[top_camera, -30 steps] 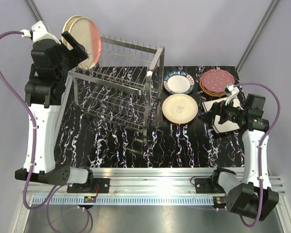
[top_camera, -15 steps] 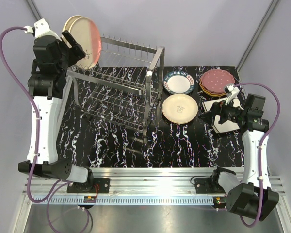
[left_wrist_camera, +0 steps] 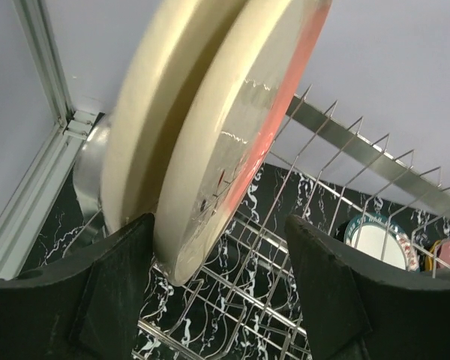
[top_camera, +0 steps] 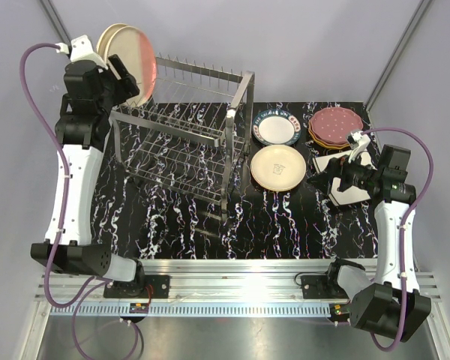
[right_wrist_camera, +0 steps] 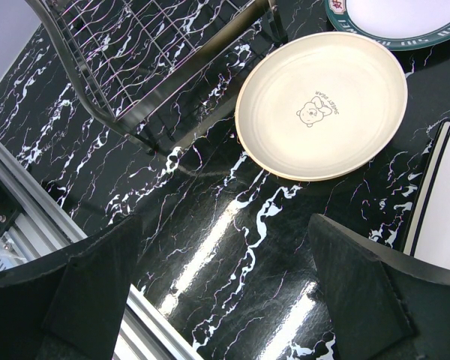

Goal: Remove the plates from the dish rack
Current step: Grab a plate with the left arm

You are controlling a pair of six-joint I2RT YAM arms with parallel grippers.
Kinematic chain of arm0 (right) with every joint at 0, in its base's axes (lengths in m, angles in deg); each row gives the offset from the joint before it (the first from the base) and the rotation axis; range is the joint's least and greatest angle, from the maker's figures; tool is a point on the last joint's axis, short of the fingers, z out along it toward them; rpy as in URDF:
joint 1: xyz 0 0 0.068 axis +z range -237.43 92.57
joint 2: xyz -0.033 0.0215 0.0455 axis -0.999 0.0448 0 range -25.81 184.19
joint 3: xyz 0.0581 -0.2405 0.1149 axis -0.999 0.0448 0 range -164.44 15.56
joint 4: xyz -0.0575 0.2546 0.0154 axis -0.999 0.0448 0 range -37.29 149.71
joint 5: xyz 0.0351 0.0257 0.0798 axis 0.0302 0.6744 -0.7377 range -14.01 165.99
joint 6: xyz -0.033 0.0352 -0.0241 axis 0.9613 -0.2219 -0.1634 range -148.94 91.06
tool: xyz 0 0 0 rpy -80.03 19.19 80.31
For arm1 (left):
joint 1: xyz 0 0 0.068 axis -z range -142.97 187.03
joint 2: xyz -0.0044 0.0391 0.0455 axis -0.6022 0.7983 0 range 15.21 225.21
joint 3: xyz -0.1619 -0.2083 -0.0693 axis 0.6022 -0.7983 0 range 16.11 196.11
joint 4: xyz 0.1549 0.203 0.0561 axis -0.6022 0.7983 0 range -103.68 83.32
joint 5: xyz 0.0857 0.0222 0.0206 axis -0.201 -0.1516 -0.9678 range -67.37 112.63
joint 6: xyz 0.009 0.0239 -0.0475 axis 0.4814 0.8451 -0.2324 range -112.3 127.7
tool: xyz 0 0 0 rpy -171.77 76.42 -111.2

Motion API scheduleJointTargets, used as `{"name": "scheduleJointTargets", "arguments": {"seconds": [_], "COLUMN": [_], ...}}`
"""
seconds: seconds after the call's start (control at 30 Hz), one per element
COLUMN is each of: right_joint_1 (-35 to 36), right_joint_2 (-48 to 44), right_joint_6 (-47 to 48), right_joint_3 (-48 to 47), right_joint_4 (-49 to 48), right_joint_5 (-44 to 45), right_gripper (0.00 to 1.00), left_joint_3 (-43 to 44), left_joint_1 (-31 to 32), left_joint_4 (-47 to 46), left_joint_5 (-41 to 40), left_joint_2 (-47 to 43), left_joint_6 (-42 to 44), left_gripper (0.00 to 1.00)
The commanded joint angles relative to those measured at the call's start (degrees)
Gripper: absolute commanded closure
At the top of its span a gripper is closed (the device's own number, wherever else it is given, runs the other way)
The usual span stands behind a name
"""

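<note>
Two round plates stand upright at the far left end of the dish rack (top_camera: 187,142): a cream plate (top_camera: 109,37) behind and a cream plate with a pink-orange face (top_camera: 139,64) in front. My left gripper (top_camera: 120,75) is open at their rims. In the left wrist view the front plate (left_wrist_camera: 240,135) sits between my fingers, close against the left finger (left_wrist_camera: 97,300), with a wide gap to the right one. My right gripper (top_camera: 334,178) hangs open and empty over the table, beside a square cream plate (top_camera: 352,193).
On the table right of the rack lie a cream round plate with a bear print (top_camera: 278,166), a white plate with a dark patterned rim (top_camera: 277,127) and a stack topped by a maroon dotted plate (top_camera: 334,126). The rack's upright prongs (left_wrist_camera: 345,150) stand right of my left gripper.
My left arm has swung right, in toward the two upright plates, and its jaws have narrowed a little around the front plate's rim. The right arm has not moved.
</note>
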State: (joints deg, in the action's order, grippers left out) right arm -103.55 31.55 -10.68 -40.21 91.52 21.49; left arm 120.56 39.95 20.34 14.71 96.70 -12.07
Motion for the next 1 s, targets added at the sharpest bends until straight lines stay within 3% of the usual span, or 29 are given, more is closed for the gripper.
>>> {"name": "scheduleJointTargets", "arguments": {"seconds": [0.0, 0.27, 0.6, 0.97], "right_joint_1": [0.21, 0.21, 0.21, 0.21], "right_joint_2": [-1.29, -1.38, -1.73, -1.73], "right_joint_6": [0.55, 0.64, 0.81, 0.81], "right_joint_3": [0.13, 0.13, 0.05, 0.05], "right_joint_4": [-1.54, -1.54, -1.54, -1.54], "right_joint_5": [0.54, 0.54, 0.89, 0.89], "right_gripper": [0.00, 0.00, 0.00, 0.00], "left_joint_3": [-2.74, -8.10, -9.52, -13.11], "left_joint_1": [-1.77, -4.05, -7.58, -8.45], "left_joint_4": [-7.90, -17.22, -24.96, -31.72], "left_joint_5": [2.20, 9.85, 18.90, 24.27], "left_joint_2": [-0.46, -1.25, 0.42, -0.46], "left_joint_6": [4.65, 11.15, 14.93, 19.41], "left_gripper": [0.28, 0.35, 0.53, 1.00]}}
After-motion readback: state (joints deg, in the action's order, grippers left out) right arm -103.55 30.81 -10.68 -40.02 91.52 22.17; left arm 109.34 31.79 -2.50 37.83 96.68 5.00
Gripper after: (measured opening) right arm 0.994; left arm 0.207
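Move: The cream-and-pink plate standing in the rack has its middle about 12 cm ahead of the left hand, 1 cm to its right and 5 cm above; its near rim is almost between the fingers. The cream plate beside it stands some 5 cm farther left and 1 cm farther out. From the right hand, the cream-and-pink plate lies roughly 27 cm ahead, 52 cm left and 25 cm above. Left hand eases about 3 cm forward, turning some 15 degrees clockwise, and pinches the cream-and-pink plate's near rim. ##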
